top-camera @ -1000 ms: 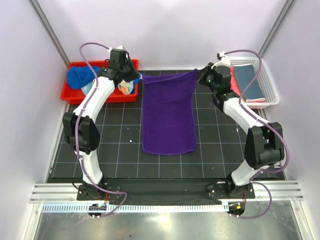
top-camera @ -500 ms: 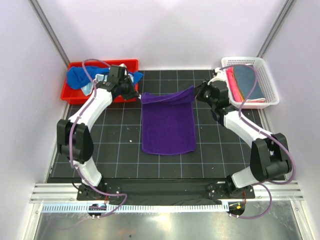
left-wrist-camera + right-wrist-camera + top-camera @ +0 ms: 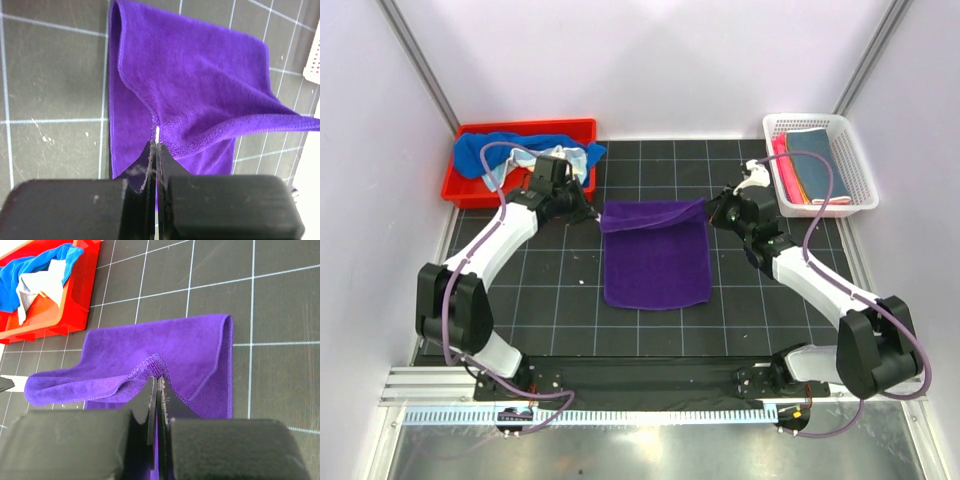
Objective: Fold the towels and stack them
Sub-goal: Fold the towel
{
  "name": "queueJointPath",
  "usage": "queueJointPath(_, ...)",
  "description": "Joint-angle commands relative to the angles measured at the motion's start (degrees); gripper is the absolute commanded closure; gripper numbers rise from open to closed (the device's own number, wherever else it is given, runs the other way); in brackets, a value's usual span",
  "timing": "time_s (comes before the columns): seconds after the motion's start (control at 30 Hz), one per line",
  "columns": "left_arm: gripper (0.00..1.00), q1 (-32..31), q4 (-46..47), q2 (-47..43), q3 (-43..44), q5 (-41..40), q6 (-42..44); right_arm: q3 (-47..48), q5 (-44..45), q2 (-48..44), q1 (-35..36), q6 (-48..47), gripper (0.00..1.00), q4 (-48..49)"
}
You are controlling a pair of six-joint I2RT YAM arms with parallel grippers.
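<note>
A purple towel [image 3: 655, 262] lies on the black gridded mat, its far edge lifted and curled toward the near side. My left gripper [image 3: 596, 214] is shut on the far left corner [image 3: 156, 134], and its jaws pinch the hem. My right gripper [image 3: 711, 208] is shut on the far right corner [image 3: 157, 365] in the same way. The held edge sags between the two grippers over the flat part of the purple towel [image 3: 200, 75] [image 3: 165, 340]. A bright blue towel [image 3: 485, 150] and a pale one [image 3: 576, 157] sit in the bin. Folded slate blue [image 3: 815, 165] and pink [image 3: 782, 165] towels rest in the basket.
The red bin [image 3: 520, 127] stands at the far left, just behind my left arm, and shows in the right wrist view too [image 3: 75, 295]. The white mesh basket [image 3: 860, 195] stands at the far right, beside my right arm. Pale walls close in both sides.
Both grippers have come toward the near side and down, carrying the purple towel's far edge over the rest. The visible towel is now shorter.
</note>
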Motion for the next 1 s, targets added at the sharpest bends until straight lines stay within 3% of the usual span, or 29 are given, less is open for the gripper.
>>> queueJointPath(0.0,1.00,-0.65,3.16,-4.65,-2.37,1.71,0.33,-1.00,1.87,-3.33,0.69,0.21,0.99,0.31)
queueJointPath(0.97,1.00,-3.82,3.07,-14.67,-11.08,2.42,-0.20,-7.94,2.66,-14.84,2.45,0.91,0.99,-6.11)
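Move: Both grippers already hold the purple towel's lifted far corners, some 12 to 14 cm above the table. The towel's near left corner lies about 18 cm straight back from the left hand, its near right corner about 18 cm back and 1 cm right of the right hand. The towel's bend is some 12 cm ahead of the left hand, its middle 13 cm to the right. The red bin stands about 22 cm ahead and 25 cm left of the left hand. Back towards the bases, nearly level and side by side, both hands carry the pinched corners of the purple towel over its lower layer towards the near edge, about 5 cm each and slowing. They dip by roughly a centimetre, then come up again late on; both grippers stay shut on the cloth and hardly turn. ##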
